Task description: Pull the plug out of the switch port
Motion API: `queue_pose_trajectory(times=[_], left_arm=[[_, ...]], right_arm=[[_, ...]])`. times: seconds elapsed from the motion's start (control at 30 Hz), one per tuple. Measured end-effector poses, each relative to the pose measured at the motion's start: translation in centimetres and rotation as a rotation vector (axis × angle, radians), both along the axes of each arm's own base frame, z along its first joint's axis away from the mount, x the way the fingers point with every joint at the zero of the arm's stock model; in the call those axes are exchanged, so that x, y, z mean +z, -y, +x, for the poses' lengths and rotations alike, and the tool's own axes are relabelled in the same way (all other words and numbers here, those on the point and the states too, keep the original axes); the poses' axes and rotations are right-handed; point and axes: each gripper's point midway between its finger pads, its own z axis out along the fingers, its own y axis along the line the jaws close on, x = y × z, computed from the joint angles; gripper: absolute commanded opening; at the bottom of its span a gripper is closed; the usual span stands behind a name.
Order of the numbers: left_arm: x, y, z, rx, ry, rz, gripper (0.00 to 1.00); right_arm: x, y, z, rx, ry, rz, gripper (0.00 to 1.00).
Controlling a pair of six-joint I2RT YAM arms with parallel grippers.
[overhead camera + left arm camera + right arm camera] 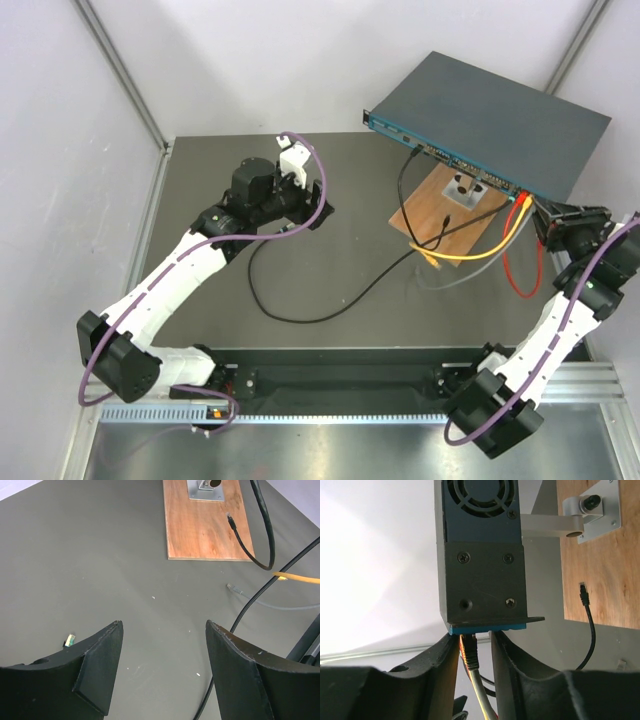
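Note:
The switch (490, 120) is a flat dark box at the back right, its teal port face (450, 160) turned toward the table middle. In the right wrist view the switch (480, 580) is end-on, and a dark plug (471, 652) with a grey cable sits in a port at its teal edge. My right gripper (473, 636) straddles that plug. The left finger lies against it and a narrow gap shows at the right finger. From above, the right gripper (552, 215) is at the switch's right end. My left gripper (164, 625) hangs open over bare table, holding nothing.
A brown wooden board (450, 210) with a metal bracket (465, 190) lies in front of the switch. Yellow (480, 250), red (512, 270), grey and black (330, 305) cables run from the ports across the table. A loose black plug end (229, 516) rests on the board.

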Motion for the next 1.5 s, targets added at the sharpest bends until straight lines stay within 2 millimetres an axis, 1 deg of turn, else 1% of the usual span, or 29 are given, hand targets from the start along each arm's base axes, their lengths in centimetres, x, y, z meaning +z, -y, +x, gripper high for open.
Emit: queue_pose_trajectory(times=[0.13, 0.43, 0.47, 0.5, 0.53, 0.63, 0.73, 0.8, 0.87, 1.2, 1.5], left_arm=[[0.0, 0.0, 0.0, -0.002, 0.006, 0.005, 0.72], [0.0, 0.0, 0.0, -0.004, 0.009, 0.008, 0.72], [0.0, 0.0, 0.0, -0.004, 0.009, 0.008, 0.72], [0.0, 0.0, 0.0, -0.005, 0.009, 0.008, 0.72], [0.0, 0.0, 0.0, -0.005, 0.009, 0.008, 0.72], [0.0, 0.0, 0.0, -0.004, 0.009, 0.008, 0.72], [0.0, 0.0, 0.0, -0.004, 0.009, 0.008, 0.71], [0.0, -0.1, 0.1, -0.004, 0.009, 0.008, 0.71], [0.0, -0.1, 0.1, -0.002, 0.009, 0.008, 0.71], [0.0, -0.2, 0.2, 0.000, 0.009, 0.008, 0.71], [0.0, -0.2, 0.2, 0.001, 0.012, 0.011, 0.70]], right_arm=[[-0.2, 0.3, -0.3, -0.004, -0.004, 0.011, 0.33], [0.2, 0.6, -0.4, -0.005, 0.017, 0.015, 0.30], [0.2, 0.6, -0.4, -0.004, 0.019, 0.015, 0.28], [0.3, 0.6, -0.4, -0.004, 0.020, 0.017, 0.23], [0.3, 0.6, -0.3, -0.003, 0.024, 0.014, 0.22], [0.5, 0.6, -0.3, -0.001, 0.029, 0.016, 0.20], [0.4, 0.6, -0.3, -0.001, 0.026, 0.022, 0.14], [0.2, 0.6, -0.3, 0.000, 0.024, 0.025, 0.04], [0.1, 0.6, -0.3, -0.001, 0.022, 0.027, 0.00], [-0.5, 0.7, -0.5, -0.007, -0.006, -0.009, 0.00], [-0.7, 0.4, -1.3, -0.008, -0.032, -0.143, 0.00]])
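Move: The grey cable's plug sits in the switch port between the right gripper's open fingers, about 1 cm ahead of the hand point and hardly higher. The yellow plug is about 2 cm left and 2 cm ahead, the red plug some 4 cm left and 3 cm ahead. The switch's middle lies around 17 cm ahead and 11 cm left. From the left gripper, the grey plug is about 40 cm right, 2 cm back and 2 cm higher. Nudge the right gripper about half a centimetre back and to the right, and raise it slightly to centre it on the grey plug. Close the fingers to pinch the plug at its boot, easing back down as they shut. Then draw it back about 1 cm, away from the switch's front and a little down, rolling the wrist some 10 degrees so its left side dips. ##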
